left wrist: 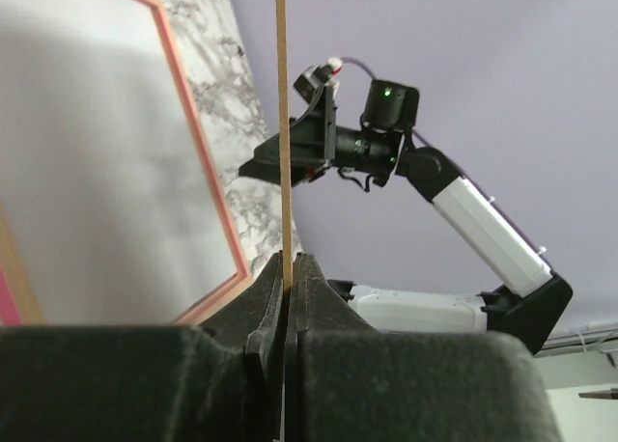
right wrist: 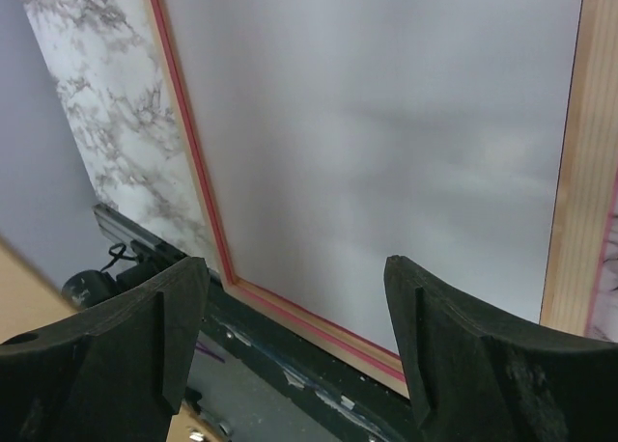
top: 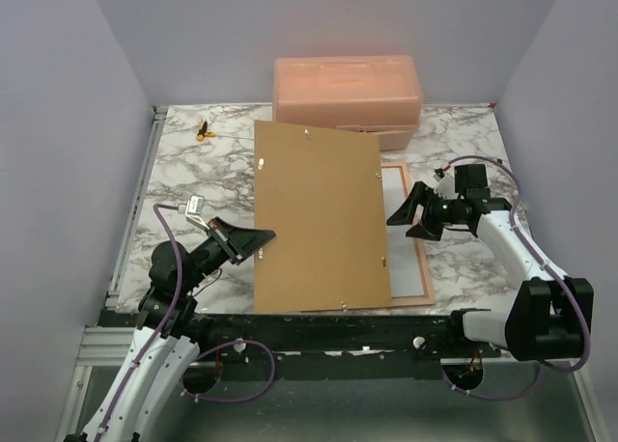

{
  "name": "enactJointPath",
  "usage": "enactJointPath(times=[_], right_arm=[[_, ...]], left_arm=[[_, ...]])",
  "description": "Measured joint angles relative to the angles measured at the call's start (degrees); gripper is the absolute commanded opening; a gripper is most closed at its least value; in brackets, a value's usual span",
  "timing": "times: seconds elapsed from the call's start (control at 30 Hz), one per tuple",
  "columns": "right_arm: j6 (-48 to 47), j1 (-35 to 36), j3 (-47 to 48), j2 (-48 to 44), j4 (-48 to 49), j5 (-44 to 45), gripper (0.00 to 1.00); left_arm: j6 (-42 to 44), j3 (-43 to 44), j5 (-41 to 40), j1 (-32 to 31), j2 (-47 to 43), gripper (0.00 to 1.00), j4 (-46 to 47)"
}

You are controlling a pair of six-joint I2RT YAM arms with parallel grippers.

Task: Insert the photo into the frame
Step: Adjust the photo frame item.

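Observation:
A brown backing board [top: 319,215] hangs tilted over the frame [top: 422,263], covering most of it. My left gripper [top: 259,237] is shut on the board's left edge; in the left wrist view the board [left wrist: 282,124] runs edge-on out of the closed gripper [left wrist: 288,268]. The frame's pinkish-red border [right wrist: 188,143] lies flat on the marble table. A plain white surface [right wrist: 386,143] fills it, which looks like the photo's back; no printed side shows. My right gripper [top: 410,222] hovers open over the frame's right part, holding nothing [right wrist: 294,268].
A salmon-pink lidded box [top: 348,90] stands at the back, just behind the board's far edge. A small yellow and black object [top: 203,128] lies at the back left. A black rail [right wrist: 290,365] runs along the table's near edge.

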Motion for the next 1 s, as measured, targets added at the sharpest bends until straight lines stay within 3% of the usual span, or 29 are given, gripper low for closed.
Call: enactJointPath(times=[0.2, 0.4, 0.57, 0.73, 0.8, 1.0], right_arm=[[-1.22, 0.11, 1.81, -4.24, -7.02, 1.29, 0.78], [-1.86, 0.11, 13.68, -11.04, -13.38, 4.63, 0.68], [-3.04, 0.11, 16.41, -14.19, -13.62, -2.12, 0.31], [-3.96, 1.97, 12.87, -12.94, -13.64, -10.47, 0.05], [-3.91, 4.94, 11.87, -12.61, -13.7, -10.97, 0.01], [-2.45, 18.05, 11.28, -12.55, -13.57, -10.23, 0.01]], left_arm=[[-4.11, -4.15, 0.13, 1.99, -1.07, 0.0, 8.39], [-7.08, -8.04, -0.24, 4.87, -2.23, 0.0, 12.48], [-8.96, -10.97, -0.26, 7.76, -2.51, 0.0, 14.19], [-10.05, -11.08, -0.28, 10.1, -2.34, 0.0, 14.51], [-10.25, -10.95, -0.28, 10.6, -1.97, 0.0, 14.93], [-10.34, -8.7, -0.24, 11.21, 2.95, 0.0, 16.17]])
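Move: The left gripper already holds the backing board by its left side, with the board's middle about 10 cm to its right and 3 cm ahead. The frame with the white sheet in it is centred roughly 21 cm right, 12 cm ahead and 25 cm below. From the open right gripper, the board's middle lies some 19 cm left, 4 cm back and 11 cm above; the frame's middle is about 7 cm left, 3 cm ahead and 10 cm below. Lift the right gripper to clear the board's right edge, then swing it back and left, about 9 cm each way, over the board's near-right part; shut its open fingers and turn it counter-clockwise on the way. Meanwhile keep the left pinch and carry the board forward and left, turning it some 10 degrees counter-clockwise. ##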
